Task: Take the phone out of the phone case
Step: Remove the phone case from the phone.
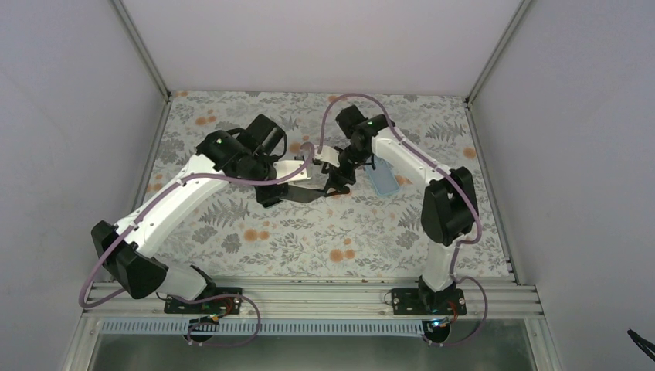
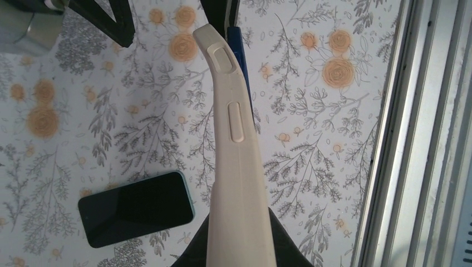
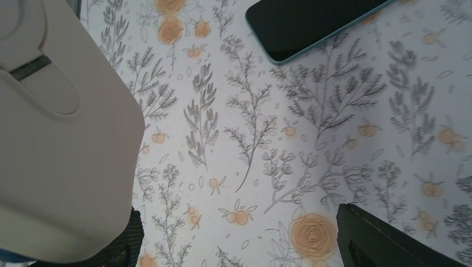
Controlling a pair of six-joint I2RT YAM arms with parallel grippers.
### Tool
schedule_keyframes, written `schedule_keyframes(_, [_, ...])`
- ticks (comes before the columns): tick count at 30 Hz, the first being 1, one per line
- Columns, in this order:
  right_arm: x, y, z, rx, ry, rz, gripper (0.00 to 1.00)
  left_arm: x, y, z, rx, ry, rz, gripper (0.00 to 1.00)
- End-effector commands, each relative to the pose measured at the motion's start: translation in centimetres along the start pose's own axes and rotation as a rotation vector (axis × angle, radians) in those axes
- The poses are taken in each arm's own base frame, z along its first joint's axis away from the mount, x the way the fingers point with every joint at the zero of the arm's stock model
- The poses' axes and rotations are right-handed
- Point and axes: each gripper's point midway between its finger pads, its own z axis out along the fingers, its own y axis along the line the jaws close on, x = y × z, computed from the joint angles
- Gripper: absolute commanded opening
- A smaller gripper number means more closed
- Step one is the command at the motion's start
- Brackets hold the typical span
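The phone (image 2: 136,208), black screen up with a light blue rim, lies flat on the flowered table, out of the case; it also shows in the top view (image 1: 382,179) and the right wrist view (image 3: 311,22). The cream phone case (image 2: 236,167) is held edge-on above the table. My left gripper (image 2: 240,247) is shut on its near end. The case's far end (image 3: 55,139) rests against the left finger of my right gripper (image 3: 239,233), which is open with nothing between its fingers. In the top view the case (image 1: 293,170) spans between the left gripper (image 1: 272,192) and right gripper (image 1: 338,184).
A metal rail (image 2: 412,133) runs along the table's side in the left wrist view. White enclosure walls surround the table (image 1: 255,247). The phone lies below my left gripper.
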Motion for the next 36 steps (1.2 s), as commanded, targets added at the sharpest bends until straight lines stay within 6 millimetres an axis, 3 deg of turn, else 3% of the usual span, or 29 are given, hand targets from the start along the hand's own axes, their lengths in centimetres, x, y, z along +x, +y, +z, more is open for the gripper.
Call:
schedule_keyframes(1, [-5.5, -2.6, -3.3, 0.172, -0.222, -0.061, 0.85, -4.8, -4.0, -1.6, 0.158, -0.224, 0.108, 0.02])
schedule_keyframes(5, [-4.4, -5.5, -3.6, 0.338, -0.187, -0.007, 0.87, -5.3, -5.4, -2.5, 0.235, -0.253, 0.131, 0.02])
schedule_keyframes(13, [-0.5, -9.4, -3.2, 0.417, -0.083, 0.076, 0.89, -4.7, -6.0, -3.7, 0.226, -0.247, 0.146, 0.02])
schedule_keyframes(19, [3.0, -11.2, -3.4, 0.427, -0.023, 0.126, 0.9, -4.0, -6.1, -4.8, 0.193, -0.227, 0.152, 0.02])
schedule_keyframes(24, [4.1, -11.7, -4.5, 0.439, -0.024, 0.144, 0.9, -3.4, -5.9, -5.3, 0.155, -0.212, 0.151, 0.02])
schedule_keyframes(27, [3.8, -9.7, -4.5, 0.365, -0.033, 0.123, 0.9, -2.8, -4.3, -4.1, 0.076, -0.174, 0.136, 0.02])
schedule_keyframes(31, [3.5, -3.7, -4.1, 0.225, -0.051, 0.076, 0.9, -0.2, -2.5, -1.1, 0.018, -0.069, 0.12, 0.02])
schedule_keyframes(36, [3.2, 2.6, -3.2, 0.191, -0.039, -0.01, 0.89, 0.4, -1.0, 0.3, 0.01, -0.042, 0.113, 0.02])
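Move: The beige phone case with the phone in it is gripped by the left hand, its middle about 1 cm ahead, 3 cm right of and 5 cm below that hand. From the right hand the phone case is roughly 7 cm back, 8 cm left and 4 cm higher. On the table, the teal-rimmed phone lies some 10 cm ahead and 19 cm left of the right hand, the blue case about 14 cm ahead and 18 cm right, both about 14 cm lower. The case's free end, already bent forward off the phone by a right finger hooked behind its lip, is drawn slowly forward some 3 cm. The right hand then shoots forward to about 11 cm in all, drifting right and turning clockwise some 20 degrees, and comes back 8 cm, open and free of the case. The left hand keeps its grip, jerks back about 5 cm while rising, then sinks 5 cm. ##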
